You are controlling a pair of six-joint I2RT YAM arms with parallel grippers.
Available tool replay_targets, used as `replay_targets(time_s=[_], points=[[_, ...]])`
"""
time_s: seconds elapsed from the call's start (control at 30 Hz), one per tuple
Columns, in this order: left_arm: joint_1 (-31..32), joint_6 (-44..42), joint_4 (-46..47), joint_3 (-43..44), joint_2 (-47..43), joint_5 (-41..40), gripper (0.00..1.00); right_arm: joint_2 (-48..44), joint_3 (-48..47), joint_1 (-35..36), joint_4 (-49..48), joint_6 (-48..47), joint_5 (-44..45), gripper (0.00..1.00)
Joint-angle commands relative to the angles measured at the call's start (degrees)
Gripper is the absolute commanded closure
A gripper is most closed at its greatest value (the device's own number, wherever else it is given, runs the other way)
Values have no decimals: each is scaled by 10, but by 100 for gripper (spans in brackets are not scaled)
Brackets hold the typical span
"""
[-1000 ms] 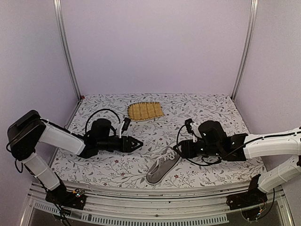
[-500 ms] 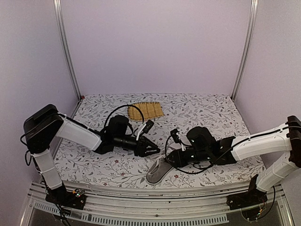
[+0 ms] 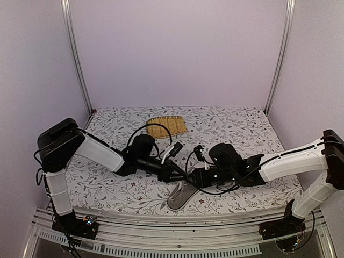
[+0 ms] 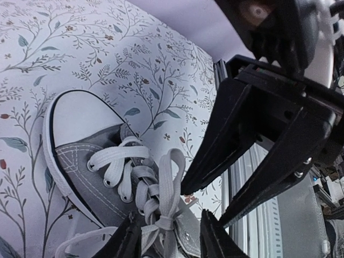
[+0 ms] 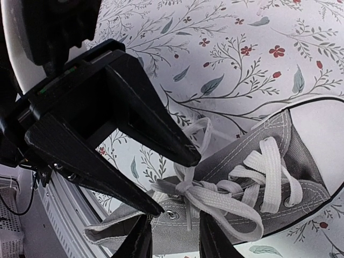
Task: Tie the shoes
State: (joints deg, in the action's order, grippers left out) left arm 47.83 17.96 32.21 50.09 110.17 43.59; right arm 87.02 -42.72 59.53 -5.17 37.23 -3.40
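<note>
A small grey sneaker, the shoe (image 3: 183, 195), lies near the table's front edge with its white toe cap (image 4: 79, 115) pointing away from the left wrist camera. Its white laces (image 4: 161, 185) are knotted with a loop standing up. My left gripper (image 3: 179, 174) hovers over the lacing. Its jaws (image 4: 171, 237) stand partly apart on either side of the knot, and I see no grip. My right gripper (image 3: 192, 178) meets it from the other side, jaws (image 5: 175, 239) partly apart over the shoe's grey side (image 5: 252, 161) and a thin lace tail. The two pairs of fingers nearly touch.
A yellow woven mat (image 3: 166, 126) lies at the back of the flowered tablecloth (image 3: 236, 126). The table's front rail (image 3: 177, 228) runs just beyond the shoe. Both arms stretch low across the table's middle, cables looping above them.
Both arms have swung inward from the sides and come together over the shoe. Both grippers' jaws have narrowed.
</note>
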Motion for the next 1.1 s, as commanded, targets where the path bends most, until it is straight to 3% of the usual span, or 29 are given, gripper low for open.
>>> replay_targets(time_s=[0.0,0.33,0.67,1.07], points=[[9,-10,2,16,16,14,63,12,-14,-7,-1,11,13,71],[10,-4,10,19,19,16,80,27,-17,-8,-1,15,16,72],[9,-2,10,19,41,13,84,28,-21,-9,7,13,24,96],[10,-3,12,10,31,-24,89,-28,20,-15,52,23,33,98]])
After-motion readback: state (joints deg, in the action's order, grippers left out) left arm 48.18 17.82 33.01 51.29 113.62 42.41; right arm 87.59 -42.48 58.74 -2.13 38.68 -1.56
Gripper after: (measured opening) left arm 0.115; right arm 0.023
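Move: The shoe's knot lies between the left fingertips, roughly 1 cm to the right of that hand and 2 cm below. The shoe's toe cap is about 7 cm ahead, 7 cm right and 4 cm down; the heel opening is some 9 cm back, 4 cm left and 3 cm down. From the right hand, the loose lace end is about 1 cm left, level fore and aft, and 1 cm below, with the knot 1 cm ahead, 2 cm left and 1 cm down. Both hands sink about 2 cm and close, left fingers pinching the knot, right the lace end, then edging right. ##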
